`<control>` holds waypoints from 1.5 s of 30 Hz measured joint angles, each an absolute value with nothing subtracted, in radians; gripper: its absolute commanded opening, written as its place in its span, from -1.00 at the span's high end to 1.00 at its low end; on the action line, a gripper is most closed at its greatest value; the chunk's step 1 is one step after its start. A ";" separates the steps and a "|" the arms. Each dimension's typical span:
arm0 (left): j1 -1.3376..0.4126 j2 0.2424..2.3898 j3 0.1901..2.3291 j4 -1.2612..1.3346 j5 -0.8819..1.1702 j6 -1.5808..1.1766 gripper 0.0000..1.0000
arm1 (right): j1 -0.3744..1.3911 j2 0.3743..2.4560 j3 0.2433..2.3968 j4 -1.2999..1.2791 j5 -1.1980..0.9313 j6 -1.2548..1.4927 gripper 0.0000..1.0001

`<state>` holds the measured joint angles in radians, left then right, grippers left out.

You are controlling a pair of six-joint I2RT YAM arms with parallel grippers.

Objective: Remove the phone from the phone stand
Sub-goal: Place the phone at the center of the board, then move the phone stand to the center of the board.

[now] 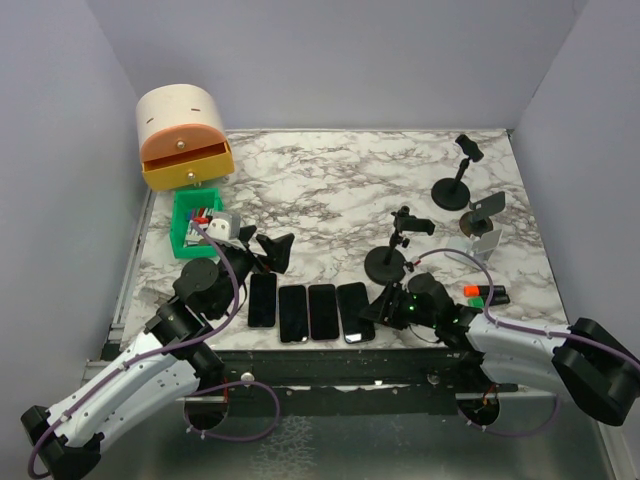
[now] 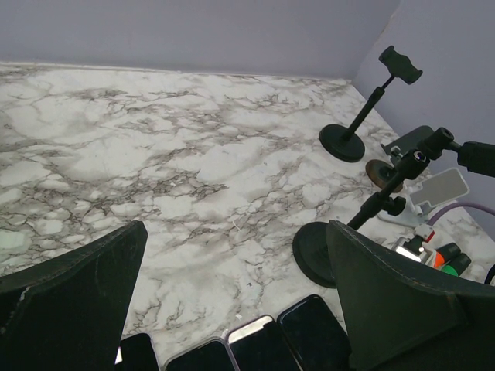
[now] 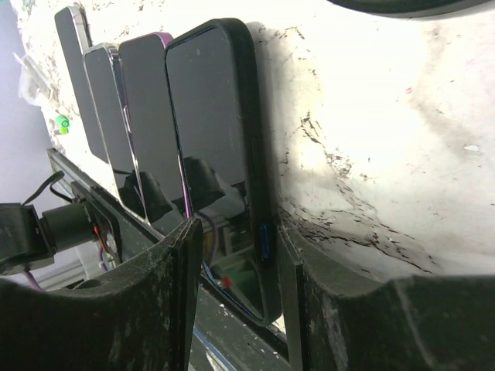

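Note:
Several dark phones lie flat in a row near the table's front edge. The rightmost phone [image 1: 354,311] [image 3: 213,139], in a black case, lies with its near end between my right gripper's fingers. My right gripper [image 1: 386,306] [image 3: 240,270] is open around it. A gap shows between the phone and the left finger [image 3: 158,294], while the right finger [image 3: 332,309] stands close beside the phone's edge. The nearest phone stand [image 1: 387,264] [image 2: 313,251] has an empty clamp. My left gripper [image 1: 268,250] [image 2: 236,232] hangs open and empty above the row's left end.
One more black phone stand [image 1: 452,190] [image 1: 482,213] and a white holder [image 1: 487,243] stand at the right. An orange-and-cream drawer box [image 1: 184,137] and a green bin [image 1: 188,225] are at the back left. A small orange and green item [image 1: 478,293] lies right of my right gripper.

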<state>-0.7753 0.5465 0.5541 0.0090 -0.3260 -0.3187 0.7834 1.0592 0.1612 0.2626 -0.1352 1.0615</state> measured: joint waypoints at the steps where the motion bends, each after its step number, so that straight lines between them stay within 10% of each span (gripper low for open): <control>1: -0.775 0.547 0.554 0.009 -0.326 -0.319 -0.98 | 0.783 1.055 0.161 0.257 -0.131 1.061 0.03; 20: -0.775 0.549 0.554 0.009 -0.321 -0.326 -0.98 | 0.783 1.030 0.186 0.175 -0.112 1.038 0.02; 27: -0.775 0.563 0.554 0.009 -0.315 -0.329 -0.98 | 0.783 1.006 0.266 0.013 -0.059 0.979 -0.36; 45: -0.773 0.581 0.554 -0.001 -0.281 -0.329 -0.99 | 0.783 0.546 0.589 -0.499 0.131 0.761 -0.39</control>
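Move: Lying flat at the right end of the row, the fourth phone has its middle about 4 cm to the right hand's left, 1 cm ahead and 1 cm below; the half-open fingers straddle its right long edge. The purple-edged phone is some 13 cm left, level with the hand, and the black phone stand about 12 cm ahead and 5 cm right. From the left hand the fourth phone is roughly 18 cm right, 9 cm back and 25 cm lower. Leaving the fourth phone on the board, the right hand hovers briefly at its right edge, then opens its fingers wider while easing right and rolling slightly. From there it climbs quickly, some 15 cm up and 5 cm to the right overall, the hand tilting back about 25 degrees as the fingers come well clear of the phone. ##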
